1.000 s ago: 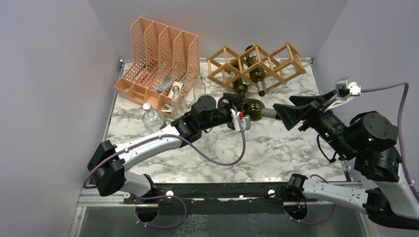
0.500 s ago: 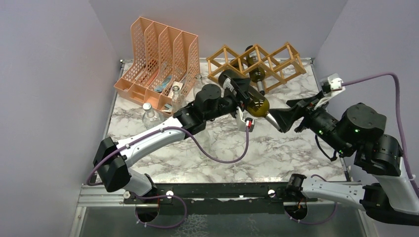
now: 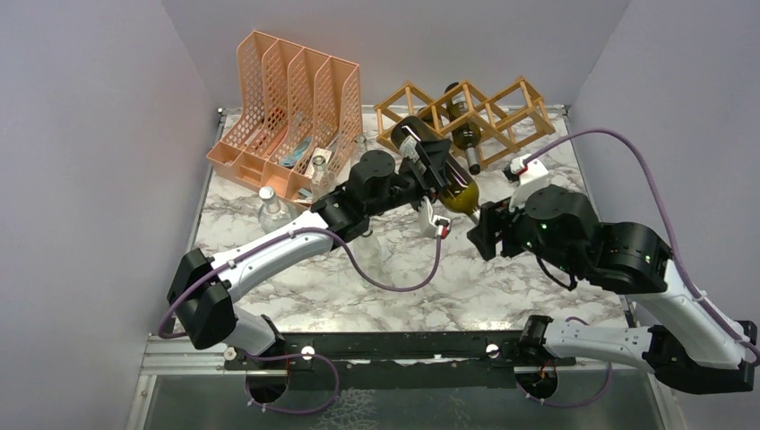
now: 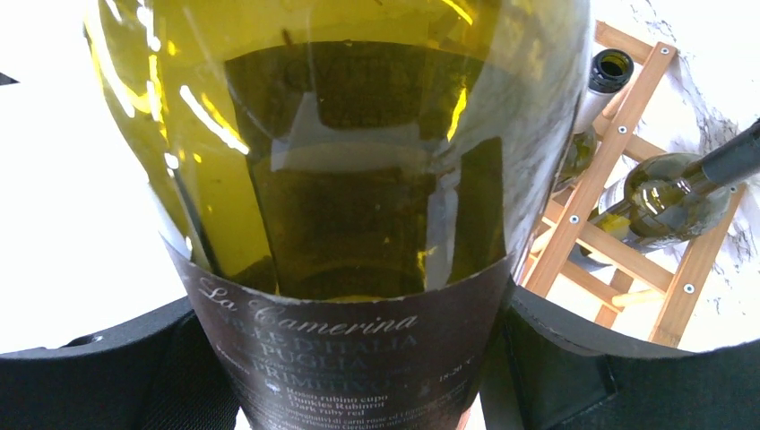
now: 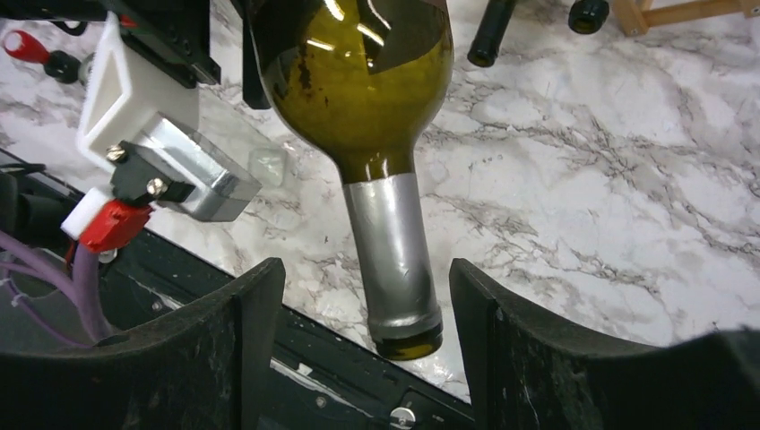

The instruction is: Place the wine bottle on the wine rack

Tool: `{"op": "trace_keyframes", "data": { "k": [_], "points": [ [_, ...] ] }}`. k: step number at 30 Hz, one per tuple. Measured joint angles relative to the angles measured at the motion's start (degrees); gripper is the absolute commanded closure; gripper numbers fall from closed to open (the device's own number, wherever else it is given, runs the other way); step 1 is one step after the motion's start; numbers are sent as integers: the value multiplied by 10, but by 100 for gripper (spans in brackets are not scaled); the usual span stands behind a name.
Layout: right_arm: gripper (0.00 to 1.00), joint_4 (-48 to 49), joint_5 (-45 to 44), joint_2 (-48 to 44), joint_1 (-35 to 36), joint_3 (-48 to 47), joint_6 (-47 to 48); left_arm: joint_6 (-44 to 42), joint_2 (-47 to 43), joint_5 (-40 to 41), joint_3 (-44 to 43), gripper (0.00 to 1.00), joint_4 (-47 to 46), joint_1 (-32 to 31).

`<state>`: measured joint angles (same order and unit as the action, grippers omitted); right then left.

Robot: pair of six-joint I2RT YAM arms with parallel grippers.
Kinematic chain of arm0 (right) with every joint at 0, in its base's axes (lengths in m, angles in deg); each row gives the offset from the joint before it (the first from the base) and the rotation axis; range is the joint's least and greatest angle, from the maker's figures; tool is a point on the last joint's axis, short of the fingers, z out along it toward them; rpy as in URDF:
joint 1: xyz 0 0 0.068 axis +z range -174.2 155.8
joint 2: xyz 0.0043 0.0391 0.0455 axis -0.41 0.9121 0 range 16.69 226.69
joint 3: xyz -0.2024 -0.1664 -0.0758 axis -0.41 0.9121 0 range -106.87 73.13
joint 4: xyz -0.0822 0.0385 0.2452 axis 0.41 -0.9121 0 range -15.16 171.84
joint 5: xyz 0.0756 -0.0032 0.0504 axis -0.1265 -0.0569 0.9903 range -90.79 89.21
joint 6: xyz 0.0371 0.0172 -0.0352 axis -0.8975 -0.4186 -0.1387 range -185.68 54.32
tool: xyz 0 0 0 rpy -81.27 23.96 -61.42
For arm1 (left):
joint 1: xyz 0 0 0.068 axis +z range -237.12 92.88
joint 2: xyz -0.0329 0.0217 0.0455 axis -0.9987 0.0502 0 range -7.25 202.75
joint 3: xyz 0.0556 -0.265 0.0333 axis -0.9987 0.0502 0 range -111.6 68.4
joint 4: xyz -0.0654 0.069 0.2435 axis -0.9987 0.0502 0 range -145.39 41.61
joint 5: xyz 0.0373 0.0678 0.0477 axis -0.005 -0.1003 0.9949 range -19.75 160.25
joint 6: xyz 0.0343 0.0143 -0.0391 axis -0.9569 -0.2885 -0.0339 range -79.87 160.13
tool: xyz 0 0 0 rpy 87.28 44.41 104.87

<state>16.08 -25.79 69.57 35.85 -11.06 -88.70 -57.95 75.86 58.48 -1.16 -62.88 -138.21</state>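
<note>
The wine bottle [image 3: 459, 192] is olive-green glass with a dark label and a silver-foiled neck. It hangs tilted above the marble, base toward the wine rack [image 3: 506, 106] and neck toward me. My left gripper [image 3: 436, 172] is shut on its labelled body [image 4: 358, 349], with black fingers [image 4: 574, 367] pressed on both sides. My right gripper [image 5: 363, 291] stands open around the foiled neck [image 5: 394, 260], with a gap on each side and no contact. The tan lattice rack [image 4: 627, 188] lies just beyond the bottle and holds other dark bottles [image 3: 465, 136].
A peach mesh file organizer [image 3: 287, 98] stands at the back left. Clear glass bottles [image 3: 269, 211] [image 3: 320, 175] stand in front of it. The necks of the racked bottles [image 5: 491, 31] jut out over the marble. Grey walls close in on both sides.
My left arm has raised the bottle and swung its base toward the rack. My right arm has moved in to the left; its jaws now straddle the neck and have narrowed a little.
</note>
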Motion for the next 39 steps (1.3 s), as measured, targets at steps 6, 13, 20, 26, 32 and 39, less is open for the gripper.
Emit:
{"op": "trace_keyframes", "data": {
  "k": [6,13,20,26,32,39],
  "points": [
    [34,-2,0,47,0,3,-9,-23,-22,-16,14,100,3,0],
    [42,22,2,79,0,15,-3,-37,-59,-35,26,100,3,1],
    [49,33,8,89,1,16,7,-39,-61,-37,30,100,4,8],
    [41,62,13,100,1,19,8,-47,-61,-46,35,100,3,3],
    [62,66,15,102,1,24,9,-57,-61,-48,40,100,-6,4],
    [99,62,20,100,3,32,10,-57,-61,-46,40,95,-2,8]
  ]
}}
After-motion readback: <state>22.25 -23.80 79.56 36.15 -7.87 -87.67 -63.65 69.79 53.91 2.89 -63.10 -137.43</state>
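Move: The left hand already grips the wine bottle by its body, neck slanting down; the neck lies about 6 cm back, 6 cm to the right and 8 cm below this hand. From the right hand, open around its mouth end, the neck is roughly 4 cm ahead, 2 cm to the left and 4 cm lower. Also from the right hand, the wine rack sits some 25 cm ahead, 2 cm left and 22 cm down, and the clear bottle about 18 cm left, 6 cm back and 22 cm down. Leftward and down, with a little forward, the right hand slides its fingers up along the wine bottle's neck, about 7 cm in all, then closes them on the neck just below the shoulder while staying put. The left hand keeps its hold on the body, drawing back and up some 3 cm with a slight tilt early on, then staying nearly still. ##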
